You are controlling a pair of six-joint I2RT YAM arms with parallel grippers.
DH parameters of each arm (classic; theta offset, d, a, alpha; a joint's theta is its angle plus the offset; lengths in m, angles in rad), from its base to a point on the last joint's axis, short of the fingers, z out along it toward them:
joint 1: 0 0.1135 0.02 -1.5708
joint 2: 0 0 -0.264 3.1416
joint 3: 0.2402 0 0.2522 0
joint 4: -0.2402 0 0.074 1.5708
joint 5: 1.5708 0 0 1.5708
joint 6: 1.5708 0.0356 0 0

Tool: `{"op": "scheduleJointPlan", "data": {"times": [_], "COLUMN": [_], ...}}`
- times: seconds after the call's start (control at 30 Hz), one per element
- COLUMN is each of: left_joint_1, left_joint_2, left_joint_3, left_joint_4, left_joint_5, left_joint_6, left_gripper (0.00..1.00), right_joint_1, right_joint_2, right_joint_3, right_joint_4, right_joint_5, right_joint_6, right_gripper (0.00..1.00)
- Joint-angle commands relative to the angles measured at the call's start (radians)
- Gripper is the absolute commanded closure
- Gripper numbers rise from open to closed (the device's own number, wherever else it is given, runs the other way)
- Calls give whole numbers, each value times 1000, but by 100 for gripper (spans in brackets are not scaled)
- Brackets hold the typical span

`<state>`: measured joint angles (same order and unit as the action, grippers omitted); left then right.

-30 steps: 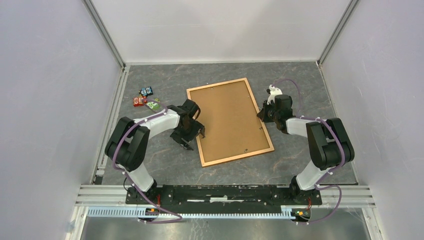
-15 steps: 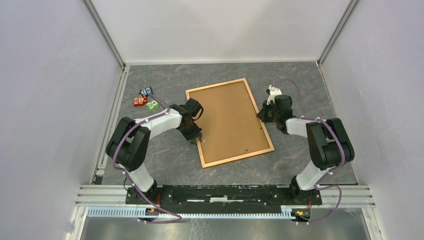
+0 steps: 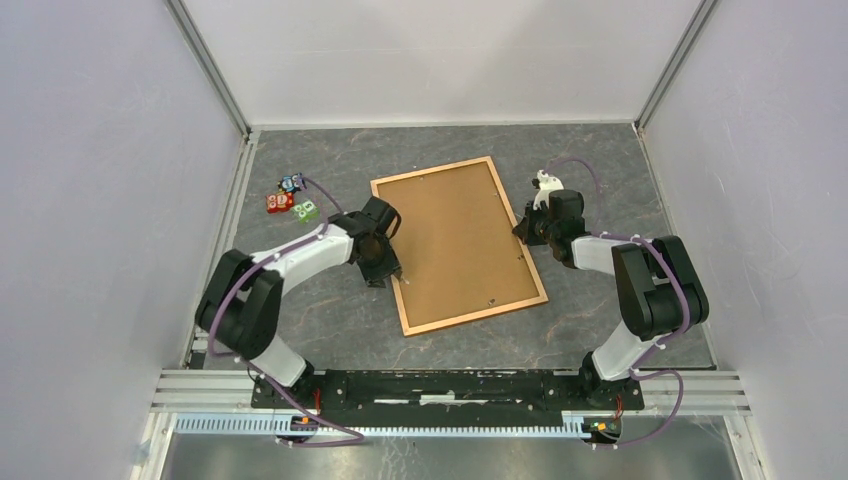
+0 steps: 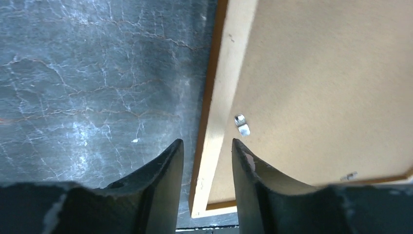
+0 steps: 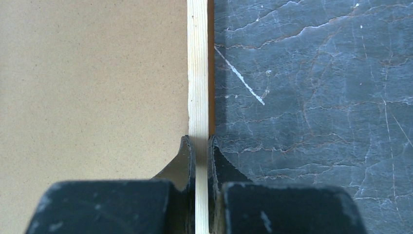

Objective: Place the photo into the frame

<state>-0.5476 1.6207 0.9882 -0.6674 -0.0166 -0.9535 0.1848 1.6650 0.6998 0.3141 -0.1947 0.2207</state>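
Observation:
The frame [image 3: 460,240] lies back-up on the dark table, showing its brown fibreboard back [image 4: 316,87] and light wooden rail [image 4: 221,97]. My left gripper [image 3: 390,272] [image 4: 207,146] stands open astride the frame's left rail near the near-left corner, with a gap on each side of the rail. A small metal tab [image 4: 241,125] sits just ahead of it. My right gripper [image 3: 522,232] [image 5: 201,144] is shut on the frame's right rail [image 5: 197,73], one finger over the fibreboard back [image 5: 97,87] and one outside. The photo is not in view.
A cluster of small coloured blocks [image 3: 290,200] lies left of the frame, beside the left arm. White walls with metal rails enclose the table on three sides. Dark marbled tabletop [image 5: 311,97] surrounds the frame.
My left gripper has turned at the frame's left rail, and its jaws have narrowed. The frame has shifted slightly to the left. The right gripper has kept its grip.

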Motion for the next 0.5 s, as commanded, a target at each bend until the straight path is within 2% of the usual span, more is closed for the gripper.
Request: {"op": "scheduleJointPlan", "data": {"times": [0.0, 0.07, 0.17, 0.2, 0.37, 0.47], "left_joint_1": [-2, -2, -7, -12, -62, -76], "left_joint_2": [-154, -175, -150, -134, -41, 14], "left_joint_3": [-36, -40, -37, -33, 40, 69], "left_joint_4": [88, 88, 74, 71, -14, -61], "left_joint_5": [-21, -28, -11, 3, -70, -91], "left_joint_6": [85, 77, 7, -20, -121, -167], "left_gripper": [49, 42, 21, 19, 19, 23], "right_joint_1": [-2, -2, -3, -4, -2, -3], "right_joint_2": [-29, -29, -25, -24, -25, -24], "right_joint_3": [-11, -11, -11, -11, -11, -11], "right_joint_4": [23, 27, 30, 31, 32, 31], "right_joint_5": [-24, -27, -33, -35, -35, -33], "right_joint_6": [26, 28, 31, 32, 31, 30], "right_gripper": [100, 100, 100, 100, 100, 100]}}
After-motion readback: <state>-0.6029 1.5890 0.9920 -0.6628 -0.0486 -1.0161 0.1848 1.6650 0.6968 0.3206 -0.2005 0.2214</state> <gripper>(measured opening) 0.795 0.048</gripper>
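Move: The metal clip at the left bar of the frame's back lies roughly 2 cm right of the left hand, 1 cm ahead and 2 cm below. The frame's near left corner is about 11 cm back and 2 cm right, and the near clip about 4 cm back and 15 cm right, both some 2 cm lower. From the right hand, the left clip is about 18 cm left, 11 cm back and 1 cm lower. Above the left clip, clear of it, the left hand rises about 4 cm with a slight reach forward, its fingers opening wide and tipping some 10 degrees outward. It then sinks about 3 cm, easing back and right as the tilt mostly comes out, so the open fingers come to straddle the clip from above. The right hand keeps its pinch on the frame's right bar. ##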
